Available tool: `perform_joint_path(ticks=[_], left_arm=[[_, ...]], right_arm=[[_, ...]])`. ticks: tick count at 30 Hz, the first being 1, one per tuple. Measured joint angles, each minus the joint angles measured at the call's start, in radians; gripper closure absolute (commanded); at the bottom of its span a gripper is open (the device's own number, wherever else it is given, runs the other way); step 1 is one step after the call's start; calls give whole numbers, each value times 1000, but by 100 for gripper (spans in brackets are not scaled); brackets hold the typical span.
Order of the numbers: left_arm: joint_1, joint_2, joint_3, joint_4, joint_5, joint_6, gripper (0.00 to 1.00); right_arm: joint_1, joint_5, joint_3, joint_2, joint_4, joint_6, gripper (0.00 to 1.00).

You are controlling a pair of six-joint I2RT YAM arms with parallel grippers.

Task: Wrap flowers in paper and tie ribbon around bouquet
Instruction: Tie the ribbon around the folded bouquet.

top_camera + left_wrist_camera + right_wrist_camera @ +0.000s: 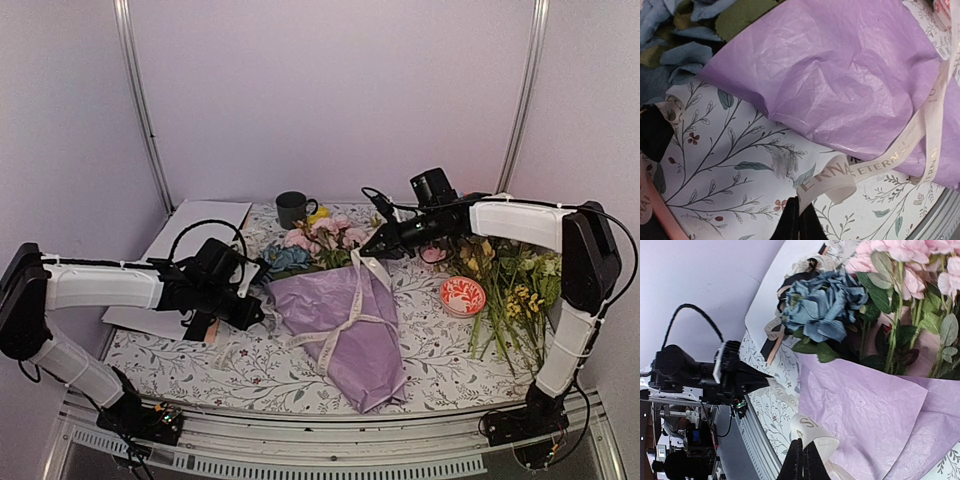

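Observation:
The bouquet lies mid-table: a cone of lilac paper [350, 335] with pink, blue and yellow flowers [320, 240] at its far, wide end. A cream ribbon [352, 318] crosses the cone and runs out to both grippers. My left gripper [258, 312] sits at the cone's left side, shut on one ribbon end [832, 177] just above the tablecloth. My right gripper [372, 250] hovers over the wide end, shut on the other ribbon end [812, 432], which loops at its fingertips. The right wrist view shows the blue bloom [822, 305], pink blooms [910, 255] and paper [865, 410].
A dark mug [293, 208] stands at the back. A flat white sheet [190, 235] lies back left. A red-and-white round dish [462, 296] and a loose pile of stems [515, 290] lie right. The metal table rail [330, 440] runs along the front.

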Motion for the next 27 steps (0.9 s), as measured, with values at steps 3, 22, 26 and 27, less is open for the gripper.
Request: perform_joint_path(ticks=[3,22,26,27], left_arm=[[-13,35,10,10,6,1,100],[-103,-10,49,144,152,169,18],[-112,-36,136,275,231,218,2],[-114,-19,166,301,245,219,1]], right_arm=[[0,-23,42,-35,-18,-11,100],[33,-215,211,-134,7,-35,100],[40,-234,194,-134,42,-27,100],[41,-235,190,-134,46,-25,100]])
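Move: The left hand still pinches one ribbon end. The raised ribbon end it goes for, still in the right fingers, is roughly 20 cm to its right, 10 cm ahead and 10 cm higher. The purple wrap's middle is about 16 cm right, 1 cm ahead and 7 cm below; the blue flowers are some 16 cm ahead, 4 cm right, 3 cm below. From the right hand the wrap's middle lies about 8 cm back, 2 cm left, 17 cm below; the pink flowers are 13 cm ahead, 6 cm left, 14 cm below. The left hand first eases a few centimetres right and slightly back and down and opens its fingers to let go of its ribbon end, then swings up some 14 cm and farther right, about 11 cm in all, tipping its fingers up and turning clockwise so that they come wide open to the ribbon hanging from the right hand. The right hand keeps its pinch on the other end and lifts it about 16 cm, drawing back some 4 cm and tilting its fingers towards level, then almost stops there. ##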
